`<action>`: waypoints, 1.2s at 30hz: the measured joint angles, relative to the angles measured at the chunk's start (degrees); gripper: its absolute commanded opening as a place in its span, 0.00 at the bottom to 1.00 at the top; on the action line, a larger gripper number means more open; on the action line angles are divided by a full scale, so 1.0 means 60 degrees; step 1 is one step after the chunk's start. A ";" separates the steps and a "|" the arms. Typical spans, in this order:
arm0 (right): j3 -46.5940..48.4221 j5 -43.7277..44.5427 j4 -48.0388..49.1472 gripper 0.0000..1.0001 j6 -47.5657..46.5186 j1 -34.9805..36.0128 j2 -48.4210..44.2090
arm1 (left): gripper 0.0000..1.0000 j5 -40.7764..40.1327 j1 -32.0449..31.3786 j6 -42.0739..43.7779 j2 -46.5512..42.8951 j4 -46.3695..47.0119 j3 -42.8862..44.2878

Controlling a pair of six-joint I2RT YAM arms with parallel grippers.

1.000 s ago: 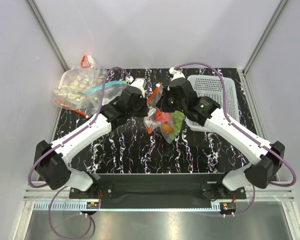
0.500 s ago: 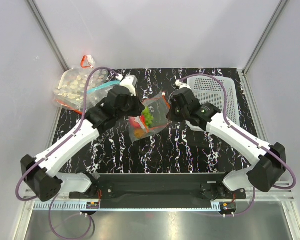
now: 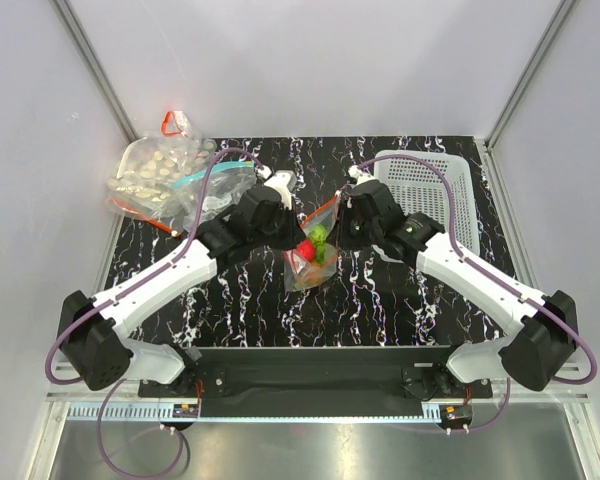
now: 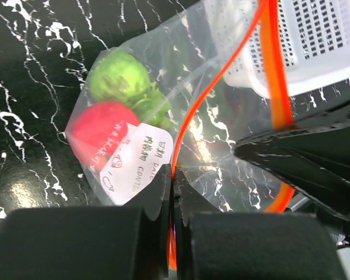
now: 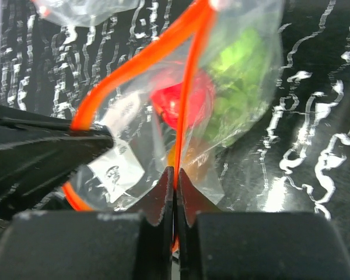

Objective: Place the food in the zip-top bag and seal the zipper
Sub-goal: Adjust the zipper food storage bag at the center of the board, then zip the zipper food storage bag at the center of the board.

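The zip-top bag (image 3: 308, 262) hangs over the middle of the black marble table between my two grippers. Inside it lies the food: a red round fruit (image 4: 96, 131), a green roundish piece (image 4: 119, 76), green grapes (image 5: 239, 64) and a brown-orange ball (image 5: 189, 160). My left gripper (image 4: 173, 178) is shut on one red-orange strip of the zipper (image 4: 207, 96). My right gripper (image 5: 175, 175) is shut on the other strip. The two strips meet at the far end and spread apart toward the jaws, so the mouth gapes there. From above, the left gripper (image 3: 296, 222) and right gripper (image 3: 336, 218) face each other closely.
A white slotted basket (image 3: 425, 190) stands at the back right, just behind the right arm. At the back left lie a bag of pale beige pieces (image 3: 152, 172) and a clear bag with a teal zipper (image 3: 218, 180). Grey walls close in both sides.
The bag swung left and lay flatter half a second ago, and now hangs at the middle again. Both grippers have kept their hold and drawn closer together.
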 measured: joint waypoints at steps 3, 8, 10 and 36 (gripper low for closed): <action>0.0000 -0.0390 0.0193 0.25 0.0033 0.0000 0.0004 | 0.00 0.0055 -0.0044 0.0073 -0.0015 -0.0109 0.0117; -0.0011 -0.1013 0.0845 0.31 -0.0146 0.0015 -0.0026 | 0.02 0.0375 -0.0044 0.0372 -0.0040 -0.0135 0.0466; -0.0015 -0.1071 0.1005 0.42 -0.0168 0.0015 -0.0058 | 0.10 0.0652 -0.0044 0.0444 -0.0051 -0.0058 0.0459; -0.0197 0.1082 0.1053 0.95 0.1982 0.0025 -0.0794 | 0.99 0.1450 -0.0368 0.1144 -0.1290 0.1475 -0.0947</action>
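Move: The zipper bag's food-filled body lies between the hands, about 4 cm ahead, 6 cm to the right and 12 cm below the left hand. From the right hand it is roughly 4 cm ahead, 6 cm to its left and 12 cm down; both still pinch its orange-edged mouth. The white basket is some 13 cm ahead and 20 cm right of the right hand, the empty bags about 16 cm ahead and 18 cm left of the left hand, all some 15 cm lower. The bag's orange mouth edge comes free of both hands as their fingers open wide, the right's first. The right hand edges left over the bag, then back rightward, rising about 5 cm in all and rolling its left side up; the left, with a brief dip midway, rises and draws back some 3.5 cm each, drifting right. Both wrists end turned clockwise. ##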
